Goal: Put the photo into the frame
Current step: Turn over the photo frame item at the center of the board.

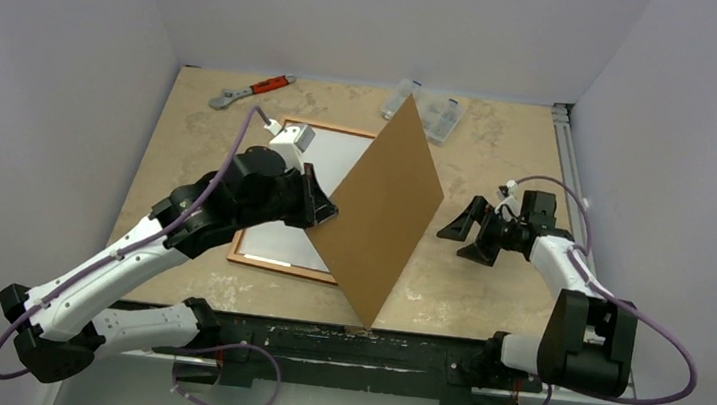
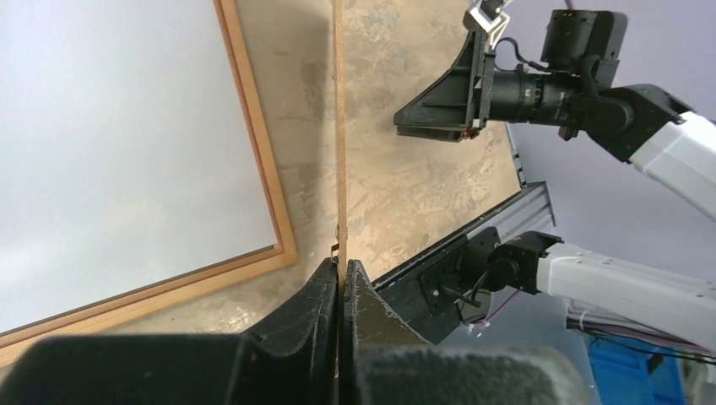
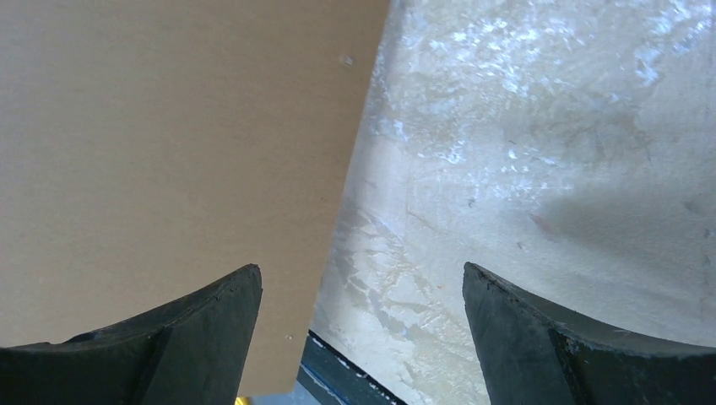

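The wooden frame [image 1: 279, 266] lies flat at the table's left middle, pale side up [image 2: 263, 169]. Inside it lies the photo [image 1: 337, 157], plain white back up [image 2: 118, 143]. My left gripper [image 1: 327, 211] is shut on the left edge of a brown backing board [image 1: 384, 210], which hangs almost upright between the arms. In the left wrist view the jaws pinch the board's thin edge [image 2: 340, 126]. My right gripper [image 1: 467, 236] hangs open just right of the board without touching it. The board's face [image 3: 169, 126] fills the left of the right wrist view.
A wrench with a red handle [image 1: 251, 91] lies at the back left. Clear plastic boxes [image 1: 434, 115] sit at the back centre. A metal rail [image 1: 566, 154] runs along the table's right edge. The board's front corner reaches the table's black front edge [image 1: 366, 336].
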`<state>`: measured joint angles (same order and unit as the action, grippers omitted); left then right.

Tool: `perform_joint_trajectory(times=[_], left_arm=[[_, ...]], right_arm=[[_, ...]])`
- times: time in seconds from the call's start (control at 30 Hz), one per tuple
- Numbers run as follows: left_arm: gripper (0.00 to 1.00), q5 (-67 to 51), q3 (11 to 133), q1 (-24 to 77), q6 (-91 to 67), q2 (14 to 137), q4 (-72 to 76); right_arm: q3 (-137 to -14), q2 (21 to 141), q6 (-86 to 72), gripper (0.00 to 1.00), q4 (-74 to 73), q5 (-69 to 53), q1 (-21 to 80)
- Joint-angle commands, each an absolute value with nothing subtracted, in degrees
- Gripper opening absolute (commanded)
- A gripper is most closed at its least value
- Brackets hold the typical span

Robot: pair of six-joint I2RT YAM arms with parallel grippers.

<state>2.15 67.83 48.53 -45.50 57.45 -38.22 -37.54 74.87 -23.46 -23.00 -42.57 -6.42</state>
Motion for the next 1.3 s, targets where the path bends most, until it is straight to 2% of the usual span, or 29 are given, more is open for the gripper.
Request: perform_joint_trajectory(times=[0.0,0.2,0.43,0.7,1.07,1.27], left_arm=[[0.0,4.0,72.45,49.92,-41.89,58.87,-36.21],[0.0,8.79,80.13,55.49,-37.97,66.92,-40.28],[0.0,13.98,87.01,61.45,-37.49,74.07,-41.66],[0.0,28.12,96.23,70.71,-37.69,81.63,-46.07],[0.0,38.59,110.23,80.11,-36.47,94.23,-52.43],[0.0,39.18,115.67,82.79,-33.26,99.4,-52.39]], right_arm=[[-42.0,71.69,-24.89,0.88,-23.9,-42.85,-4.98],[-47.39,65.27,-30.67,0.89,-26.34,-44.1,-4.81],[-60.35,59.79,-37.43,0.92,-34.13,-42.57,-4.8],[-70.14,57.24,-39.93,0.92,-40.39,-42.39,-4.49],[-68.18,55.26,-39.46,0.91,-45.33,-39.01,-3.64],[-69.82,55.29,-36.27,0.85,-49.41,-35.36,-3.55]])
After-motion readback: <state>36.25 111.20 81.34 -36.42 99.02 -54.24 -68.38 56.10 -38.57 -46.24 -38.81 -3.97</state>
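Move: The brown board already hangs slantwise from the left hand's shut fingers, its middle roughly 6 cm ahead, 9 cm right and 12 cm below them. The open right gripper waits about 24 cm to the left hand's right, 6 cm farther out and 21 cm lower; from it the board's middle is level fore and aft, some 15 cm left and 9 cm up. The photo frame lies about 12 cm ahead of the left hand, 5 cm left and 30 cm below. The board is carried right, away from over the frame and towards the right gripper, by the left hand, which keeps its pinch on the edge, travels some 17 cm, draws back slightly late on and turns by about 30 degrees, its left side rising. Meanwhile the right hand rises steeply, roughly 25 cm, easing down slightly at the end, fingers wide open and tilting more level, to bring its gap up to the board's edge. ##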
